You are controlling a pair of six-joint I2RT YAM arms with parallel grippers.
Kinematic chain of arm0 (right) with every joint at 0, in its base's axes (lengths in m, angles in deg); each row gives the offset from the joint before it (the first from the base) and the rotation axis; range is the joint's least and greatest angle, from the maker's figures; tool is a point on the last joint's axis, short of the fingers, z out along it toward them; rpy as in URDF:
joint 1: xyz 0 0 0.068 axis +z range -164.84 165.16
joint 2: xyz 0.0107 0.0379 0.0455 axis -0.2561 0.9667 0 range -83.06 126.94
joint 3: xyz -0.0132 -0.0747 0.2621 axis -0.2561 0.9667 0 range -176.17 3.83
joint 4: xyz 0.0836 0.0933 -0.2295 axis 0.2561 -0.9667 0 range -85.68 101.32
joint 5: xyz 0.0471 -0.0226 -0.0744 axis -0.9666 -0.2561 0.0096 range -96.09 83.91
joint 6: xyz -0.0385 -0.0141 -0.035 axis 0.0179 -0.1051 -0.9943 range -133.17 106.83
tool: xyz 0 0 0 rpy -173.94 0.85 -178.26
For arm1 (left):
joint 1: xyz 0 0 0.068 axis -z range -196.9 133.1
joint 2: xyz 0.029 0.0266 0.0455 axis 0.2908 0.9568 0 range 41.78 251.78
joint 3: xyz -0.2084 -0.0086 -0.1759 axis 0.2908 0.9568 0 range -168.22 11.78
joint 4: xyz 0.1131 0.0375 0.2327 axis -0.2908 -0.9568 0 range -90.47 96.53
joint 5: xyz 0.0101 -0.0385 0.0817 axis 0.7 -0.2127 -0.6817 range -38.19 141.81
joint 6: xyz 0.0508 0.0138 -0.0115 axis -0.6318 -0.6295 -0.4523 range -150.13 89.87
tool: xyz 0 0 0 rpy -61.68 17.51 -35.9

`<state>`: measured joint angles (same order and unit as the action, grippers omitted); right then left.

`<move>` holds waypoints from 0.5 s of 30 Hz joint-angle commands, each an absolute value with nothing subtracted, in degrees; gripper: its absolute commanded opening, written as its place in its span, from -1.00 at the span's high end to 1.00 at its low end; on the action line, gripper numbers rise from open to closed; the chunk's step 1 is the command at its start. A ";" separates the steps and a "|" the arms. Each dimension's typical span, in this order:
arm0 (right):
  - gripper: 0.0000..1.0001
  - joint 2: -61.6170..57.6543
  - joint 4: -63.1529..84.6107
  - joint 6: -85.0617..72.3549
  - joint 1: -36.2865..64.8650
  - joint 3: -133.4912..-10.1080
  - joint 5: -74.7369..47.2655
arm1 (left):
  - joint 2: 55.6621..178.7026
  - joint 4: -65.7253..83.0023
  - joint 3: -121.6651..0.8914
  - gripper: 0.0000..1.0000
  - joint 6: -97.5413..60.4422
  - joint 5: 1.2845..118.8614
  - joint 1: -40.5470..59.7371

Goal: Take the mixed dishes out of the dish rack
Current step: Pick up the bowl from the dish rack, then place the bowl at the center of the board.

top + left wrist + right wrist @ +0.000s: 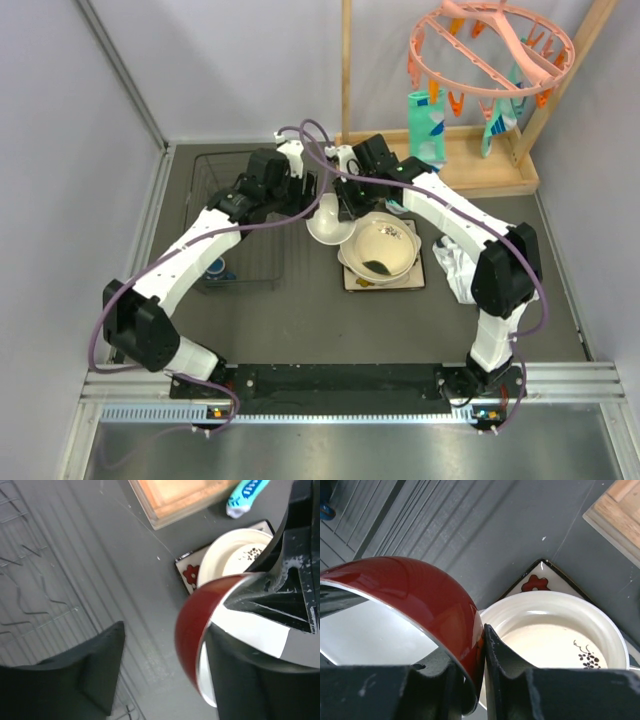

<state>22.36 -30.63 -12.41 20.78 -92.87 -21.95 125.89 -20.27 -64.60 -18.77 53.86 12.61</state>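
Note:
A small bowl (410, 595), red outside and white inside, hangs above the table between the two arms. My right gripper (484, 640) is shut on its rim, one finger inside and one outside. My left gripper (165, 640) stands open around the same bowl (192, 630), whose rim lies against one finger while the other finger (95, 670) is well apart. From above the bowl (325, 222) shows just left of a large cream dish (380, 248) stacked on the square floral plate (352, 280). The black wire dish rack (235, 215) lies at the left, with a dark blue mug (216, 268) in it.
A wooden frame (470, 165) with a pink peg hanger (490, 45) and a teal cloth (425, 120) stands at the back right. A crumpled white cloth (455, 262) lies right of the plate stack. The wooden base (180, 497) is close behind the plates.

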 commanded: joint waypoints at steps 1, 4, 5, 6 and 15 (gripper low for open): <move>1.00 21.26 -31.04 -15.19 21.46 -93.02 -25.17 | 121.67 -14.74 -64.33 -0.49 -21.07 52.34 11.40; 1.00 21.00 -31.57 -15.71 21.55 -92.93 -24.82 | 120.44 -14.56 -64.16 -0.61 -21.69 50.51 11.05; 1.00 20.83 -32.35 -15.89 21.46 -92.93 -24.73 | 120.09 -14.47 -63.98 -0.64 -21.78 49.71 10.87; 1.00 20.48 -32.62 -16.50 21.37 -92.50 -24.64 | 119.22 -14.21 -63.63 -0.66 -21.95 49.44 10.69; 1.00 13.99 -37.80 -21.68 16.90 -86.27 -24.20 | 115.17 -14.38 -62.66 -0.81 -25.38 51.19 7.71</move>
<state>21.29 -34.98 -17.94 19.23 -88.30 -22.89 118.33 -18.63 -62.61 -23.01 51.54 9.23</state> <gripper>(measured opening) 0.176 0.900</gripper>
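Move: My right hand already grips the red bowl by its rim. The white dish on the flowered square plate, where the bowl is going, lies about 8 cm to its right, 2 cm back and some 13 cm below; the wooden tray stands about 22 cm beyond that dish. From my empty left hand, the red bowl is roughly 5 cm right, 2 cm back and 4 cm below, and the blue mug in the dish rack 23 cm left, 8 cm back and 17 cm below. I draw my left hand off to the left and up, about 4 cm each way, away from the bowl I have just handed over, its fingers spreading from part open to nearly wide and tipping up about 10 degrees. My right hand keeps its pinch on the rim and, slowly at first and then faster, carries the bowl right and down, some 3 cm each, and a little back towards the white dish. ##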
